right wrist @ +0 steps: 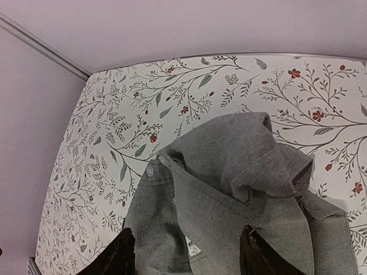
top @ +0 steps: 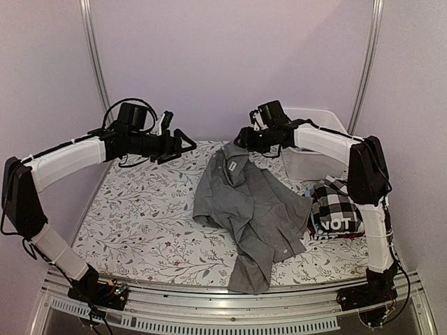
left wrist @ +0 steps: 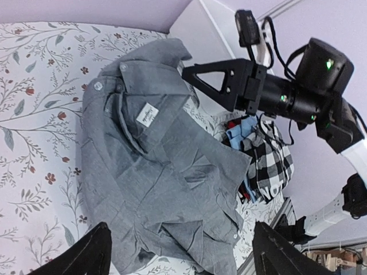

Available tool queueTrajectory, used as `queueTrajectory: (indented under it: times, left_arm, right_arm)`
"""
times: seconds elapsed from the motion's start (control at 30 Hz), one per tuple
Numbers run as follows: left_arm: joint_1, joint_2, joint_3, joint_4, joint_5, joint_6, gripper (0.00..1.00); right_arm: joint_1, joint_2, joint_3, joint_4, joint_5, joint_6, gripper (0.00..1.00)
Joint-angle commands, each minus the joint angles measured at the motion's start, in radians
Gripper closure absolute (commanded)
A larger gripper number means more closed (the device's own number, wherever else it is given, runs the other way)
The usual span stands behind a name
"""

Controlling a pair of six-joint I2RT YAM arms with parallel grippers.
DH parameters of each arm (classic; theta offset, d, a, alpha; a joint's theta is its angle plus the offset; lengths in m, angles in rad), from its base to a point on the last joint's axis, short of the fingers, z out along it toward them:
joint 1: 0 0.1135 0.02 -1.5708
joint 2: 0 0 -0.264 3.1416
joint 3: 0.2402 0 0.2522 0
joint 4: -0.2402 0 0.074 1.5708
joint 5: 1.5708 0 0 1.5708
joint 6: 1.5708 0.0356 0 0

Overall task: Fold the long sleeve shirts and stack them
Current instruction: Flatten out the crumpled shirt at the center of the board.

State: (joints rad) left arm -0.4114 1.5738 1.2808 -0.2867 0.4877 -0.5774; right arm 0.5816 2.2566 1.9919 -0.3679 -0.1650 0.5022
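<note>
A plain grey button-up shirt point(top: 248, 206) lies crumpled in the middle of the table, collar toward the back. My left gripper point(top: 183, 146) hovers open above the table, to the left of the collar and apart from the cloth. My right gripper point(top: 241, 142) stands open just above the collar. In the left wrist view the grey shirt point(left wrist: 155, 166) spreads below my open left gripper point(left wrist: 183, 258), and the right gripper point(left wrist: 198, 77) hangs over its far edge. The right wrist view shows the collar point(right wrist: 241, 154) beneath my open right gripper point(right wrist: 183, 258). A checked shirt point(top: 339, 199) and a dark one lettered "NOT" point(top: 335, 225) lie piled at the right.
A white bin point(top: 307, 157) stands at the back right, behind the pile. A pale blue cloth point(left wrist: 238, 129) peeks out beside the checked shirt point(left wrist: 269, 160). The flowered table cover point(top: 140, 209) stretches to the left of the grey shirt. Walls close in on three sides.
</note>
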Motion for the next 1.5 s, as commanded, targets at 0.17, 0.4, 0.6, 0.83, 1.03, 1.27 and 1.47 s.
queueTrajectory:
  times: [0.17,0.4,0.6,0.83,1.03,1.27,1.47]
  left_arm:
    - [-0.361,-0.02,-0.118,-0.081,-0.207,-0.002,0.19]
    - [-0.527,0.115,-0.03,-0.132,-0.323,-0.006,0.2]
    - [-0.597,0.25,0.053,-0.198,-0.367,0.008,0.27]
    - [-0.627,0.362,0.1,-0.201,-0.351,0.023,0.42]
    - [-0.634,0.402,0.114,-0.207,-0.34,0.033,0.54]
    - [-0.633,0.387,0.101,-0.21,-0.373,0.034,0.99]
    - [-0.6,0.266,0.068,-0.238,-0.484,0.011,1.0]
  right_arm:
    - [0.025,-0.273,-0.176,-0.034,0.133,-0.077,0.16]
    - [0.066,-0.446,-0.36,-0.019,0.207,-0.081,0.03]
    - [0.132,-0.567,-0.507,-0.009,0.256,-0.081,0.02]
    - [0.172,-0.665,-0.686,0.014,0.285,-0.034,0.02]
    - [0.188,-0.701,-0.78,0.033,0.296,0.002,0.02]
    - [0.196,-0.72,-0.841,0.055,0.302,0.023,0.02]
    - [0.2,-0.71,-0.862,0.056,0.309,0.025,0.02]
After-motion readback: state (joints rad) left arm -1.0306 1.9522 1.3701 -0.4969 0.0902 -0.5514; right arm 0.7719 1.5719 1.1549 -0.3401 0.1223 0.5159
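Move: The crumpled shirt's near-left fold lies about 16 cm back, 16 cm to the right and 19 cm below the left hand; from it the collar is some 29 cm farther out, the near sleeve end about 17 cm nearer. The shirt's middle lies roughly 24 cm back from the right hand, 4 cm to its right and 12 cm down. From that hand the white bin is some 28 cm right and 2 cm back, the folded stack 30 cm right and 24 cm back. The shirt's near-left fold is pinched by the left hand, which swings back and right, sinks about 18 cm with its left side rolling up some 30 degrees, then shuts its fingers on the cloth. Meanwhile the right hand leaves the collar, opening fully, and draws back about 18 cm and somewhat right over the shirt, first rising some 8 cm, then sinking to its old height. ##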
